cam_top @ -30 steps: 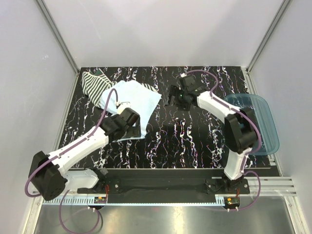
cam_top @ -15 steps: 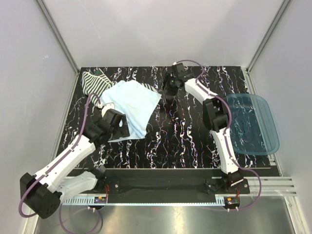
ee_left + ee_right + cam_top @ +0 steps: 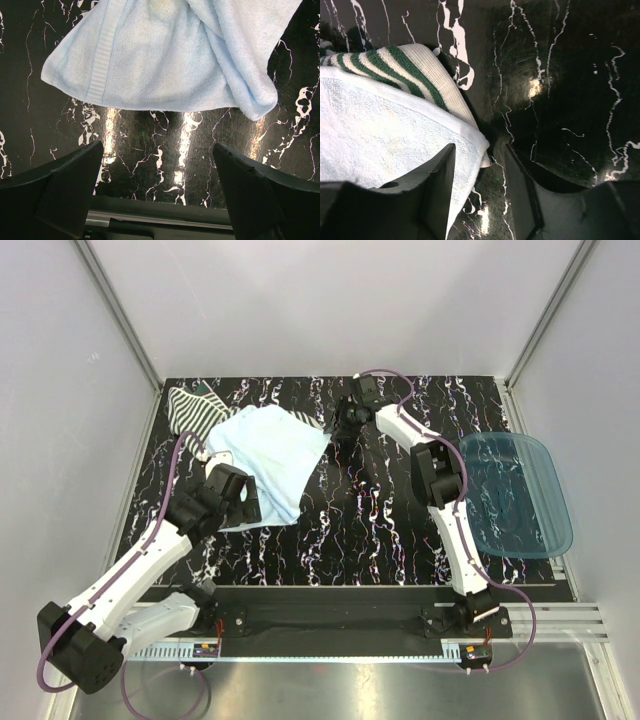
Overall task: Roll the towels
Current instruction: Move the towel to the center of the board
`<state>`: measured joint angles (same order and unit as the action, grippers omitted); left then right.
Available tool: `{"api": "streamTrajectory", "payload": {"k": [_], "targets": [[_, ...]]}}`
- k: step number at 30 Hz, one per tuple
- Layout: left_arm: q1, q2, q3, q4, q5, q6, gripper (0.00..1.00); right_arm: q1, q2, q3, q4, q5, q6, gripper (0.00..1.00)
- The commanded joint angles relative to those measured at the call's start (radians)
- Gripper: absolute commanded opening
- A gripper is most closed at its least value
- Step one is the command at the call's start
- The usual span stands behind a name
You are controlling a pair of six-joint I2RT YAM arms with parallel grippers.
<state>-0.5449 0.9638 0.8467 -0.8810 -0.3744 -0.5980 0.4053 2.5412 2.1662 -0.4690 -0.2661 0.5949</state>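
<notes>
The pale blue towel (image 3: 265, 455) lies spread at the table's far left, overlapping the striped towel (image 3: 192, 410) behind it. My right gripper (image 3: 338, 430) is down at the blue towel's right corner. In the right wrist view the blue towel's corner (image 3: 385, 135) lies between the fingers of my right gripper (image 3: 479, 148), against the left one, with a gap to the right one; the striped towel (image 3: 395, 62) peeks out underneath. My left gripper (image 3: 238, 508) hovers wide open over the towel's near edge. The left wrist view has the blue towel (image 3: 160, 55) just beyond my left gripper (image 3: 157, 147), which holds nothing.
A translucent blue plastic tray (image 3: 545, 480) sits at the right edge of the black marbled table (image 3: 380, 520). White walls enclose the table on three sides. A metal rail (image 3: 330, 605) runs along the near edge by the arm bases.
My right gripper reached left to the blue towel's corner and its jaws narrowed around it. My left arm drew back left, its gripper now at the towel's near edge.
</notes>
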Motion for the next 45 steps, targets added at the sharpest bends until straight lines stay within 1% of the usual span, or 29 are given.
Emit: {"api": "streamTrajectory", "payload": {"k": [1, 7, 8, 11, 12, 15, 16, 21, 22, 23, 24, 31, 36, 42, 43, 45], "targets": [[0.005, -0.008, 0.012, 0.033, -0.012, 0.023, 0.99, 0.004, 0.034, 0.003, 0.007, -0.039, 0.009, 0.50], [0.005, -0.007, 0.006, 0.037, -0.012, 0.020, 0.99, 0.004, 0.044, -0.003, 0.026, -0.039, 0.022, 0.45], [0.003, -0.008, 0.006, 0.037, -0.012, 0.020, 0.99, 0.004, 0.047, 0.000, 0.026, -0.038, 0.022, 0.42], [0.003, -0.008, 0.005, 0.037, -0.014, 0.018, 0.99, 0.004, 0.051, 0.009, 0.024, -0.024, 0.022, 0.39], [0.005, -0.007, 0.006, 0.037, -0.014, 0.020, 0.98, 0.006, 0.050, 0.009, 0.026, -0.021, 0.020, 0.35], [0.005, -0.005, 0.006, 0.036, -0.015, 0.018, 0.99, 0.003, 0.050, 0.017, 0.030, -0.005, 0.020, 0.30], [0.003, -0.004, 0.006, 0.036, -0.015, 0.017, 0.99, 0.003, 0.048, 0.018, 0.030, 0.002, 0.020, 0.26], [0.003, 0.003, 0.005, 0.036, -0.017, 0.015, 0.98, -0.003, 0.027, 0.015, 0.041, 0.021, 0.008, 0.15], [0.005, 0.006, 0.003, 0.036, -0.018, 0.015, 0.98, -0.006, 0.024, 0.018, 0.041, 0.025, 0.005, 0.11], [0.005, 0.006, 0.005, 0.036, -0.018, 0.015, 0.98, -0.010, 0.018, 0.021, 0.040, 0.025, 0.003, 0.04], [0.003, 0.009, 0.006, 0.036, -0.018, 0.014, 0.98, -0.011, 0.014, 0.024, 0.038, 0.025, 0.002, 0.01], [0.005, 0.009, 0.008, 0.030, -0.021, 0.004, 0.98, -0.016, -0.044, 0.056, 0.009, 0.027, -0.024, 0.00], [0.003, 0.009, -0.004, 0.043, 0.009, -0.019, 0.98, -0.016, -0.143, 0.075, -0.025, 0.016, -0.047, 0.00], [0.005, 0.021, -0.023, 0.057, 0.038, -0.051, 0.98, -0.022, -0.330, 0.080, -0.085, 0.054, -0.092, 0.00], [0.005, 0.027, -0.021, 0.056, 0.038, -0.059, 0.98, -0.025, -0.391, 0.063, -0.100, 0.073, -0.093, 0.00], [0.006, 0.027, -0.018, 0.054, 0.049, -0.065, 0.98, -0.048, -0.461, 0.020, -0.100, 0.079, -0.087, 0.00]]}}
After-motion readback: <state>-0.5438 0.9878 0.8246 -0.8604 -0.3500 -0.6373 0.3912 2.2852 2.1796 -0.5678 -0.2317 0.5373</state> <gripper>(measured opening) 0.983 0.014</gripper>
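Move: The right hand's half-open fingers straddle the light blue towel's far right corner, which lies straight ahead by no more than about 1 cm and 1 cm below. The exposed end of the striped towel lies about 4 cm farther out and 5 cm to the left of that corner; the blue towel's middle is roughly 15 cm left and 8 cm back from it. From the left hand the corner is some 30 cm ahead, 18 cm right and 12 cm down. The right hand stays over the blue towel's far right corner, settling about 1 cm towards the board while its fingers close from half open to shut, pinching the corner and leaving the striped towel beneath out of the grip. After a short hold it rises with the corner, slowly then quickly, some 15 cm in all, its fingertips tilting up about 10 degrees and the hand drifting roughly 2 cm to the right late in the lift. ##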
